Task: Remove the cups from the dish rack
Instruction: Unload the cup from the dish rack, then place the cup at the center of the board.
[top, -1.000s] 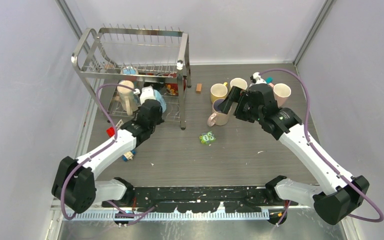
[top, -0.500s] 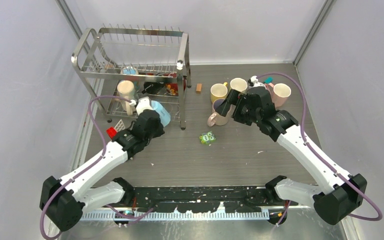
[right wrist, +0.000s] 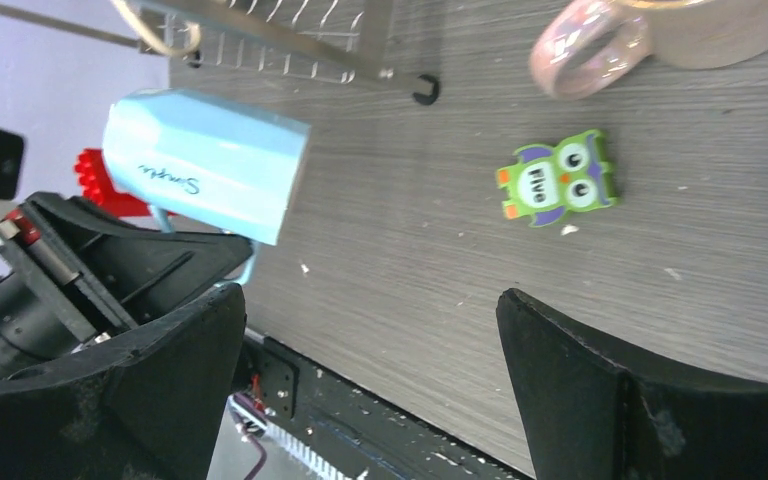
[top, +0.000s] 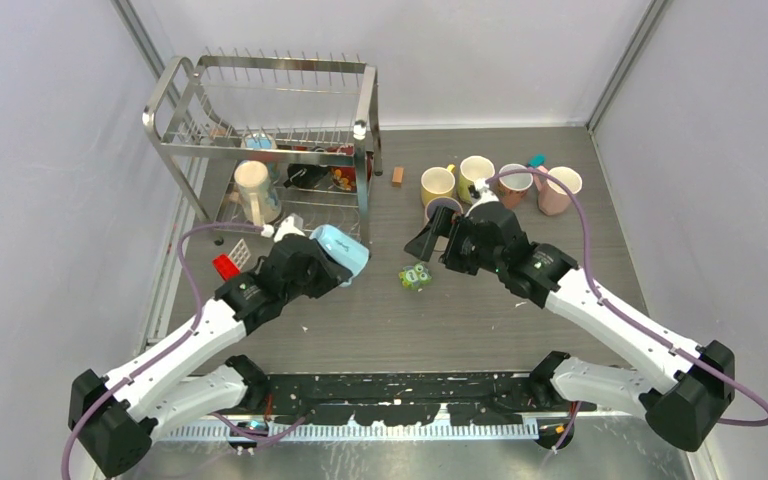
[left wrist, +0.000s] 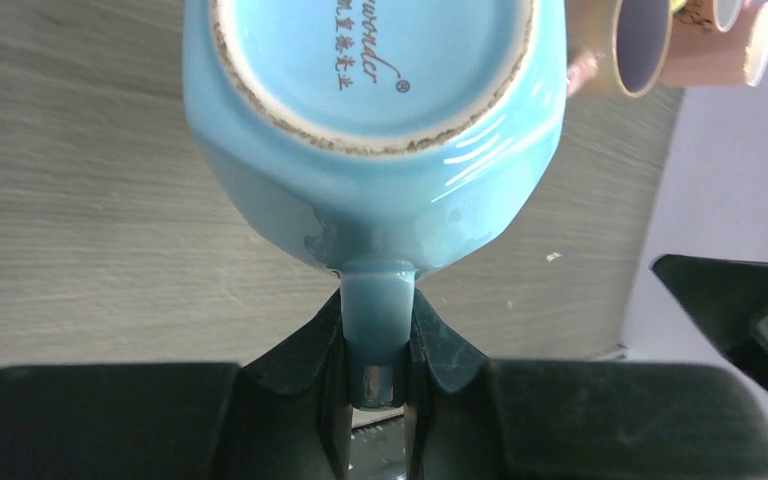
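My left gripper (top: 310,265) is shut on the handle of a light blue cup (top: 341,248), carried on its side just off the front right corner of the dish rack (top: 260,110). In the left wrist view the cup's base (left wrist: 375,60) faces the camera and the fingers (left wrist: 310,345) pinch the handle. My right gripper (top: 430,240) stands open and empty, facing the blue cup (right wrist: 205,165). A cream cup (top: 252,185) stands in the rack's lower tier. On the table stand yellow (top: 437,183), lime (top: 476,168) and two pink cups (top: 563,188).
A green owl block (top: 415,275) lies between the two grippers, also the owl (right wrist: 556,180) in the right wrist view. A red block (top: 225,265) lies by the rack's front left, a small orange block (top: 397,176) by its right post. Another cup's pink handle (right wrist: 590,50) lies close.
My left arm has drawn the blue cup out of the rack, rightward and toward the near edge. My right arm has swung left and nearer, away from the standing cups, jaws still open.
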`<state>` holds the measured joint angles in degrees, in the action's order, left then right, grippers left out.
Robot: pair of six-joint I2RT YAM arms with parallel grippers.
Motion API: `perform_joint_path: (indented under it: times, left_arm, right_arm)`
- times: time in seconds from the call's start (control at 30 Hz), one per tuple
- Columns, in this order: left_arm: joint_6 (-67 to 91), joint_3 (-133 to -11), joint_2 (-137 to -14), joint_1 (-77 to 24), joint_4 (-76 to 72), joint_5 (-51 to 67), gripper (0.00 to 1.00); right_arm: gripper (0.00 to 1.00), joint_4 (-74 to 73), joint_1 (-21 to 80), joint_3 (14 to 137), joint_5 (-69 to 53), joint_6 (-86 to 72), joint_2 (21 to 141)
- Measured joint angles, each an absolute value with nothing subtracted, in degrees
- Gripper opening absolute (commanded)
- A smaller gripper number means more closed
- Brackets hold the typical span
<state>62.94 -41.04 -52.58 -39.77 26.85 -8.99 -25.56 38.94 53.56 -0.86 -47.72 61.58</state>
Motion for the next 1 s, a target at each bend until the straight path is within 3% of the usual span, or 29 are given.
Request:
perform_joint_path:
  times: [0.37,1.0]
  left_arm:
    - [79.0,-37.2,-51.2,-40.6,18.3,-0.7,0.0]
    - [93.0,-31.9,-52.9,-41.9,-2.7,5.2,0.0]
  right_arm:
    - [0.99,-14.0,42.0,49.4,-3.2,-55.1,61.6]
    - [0.63,1.8,42.0,48.1,-11.6,-63.0,68.6]
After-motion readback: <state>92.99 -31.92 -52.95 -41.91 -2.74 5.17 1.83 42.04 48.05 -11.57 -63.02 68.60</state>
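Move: The right hand's open fingers have the blue cup's middle about 16 cm to their left, 1 cm ahead and some 3 cm lower. From them the owl toy lies on the table about 4 cm ahead, 1 cm left and 19 cm below; the pink mug stands roughly 15 cm ahead, 5 cm right. The left hand holds the cup's handle; the right gripper is about 16 cm to its right, 3 cm ahead, slightly higher, and the rack's front right foot 11 cm ahead, 3 cm right. Rightward and upward, the left hand carries the blue cup by its handle about 7.5 cm across and 5.5 cm up, rolling some 40 degrees with its left side sinking. The right hand comes about 8 cm left to meet it, rising a little and rolling its left side up some 20 degrees, its wide-open fingers closing by about a third around the near wall at the mouth; a pinch can't be seen. ##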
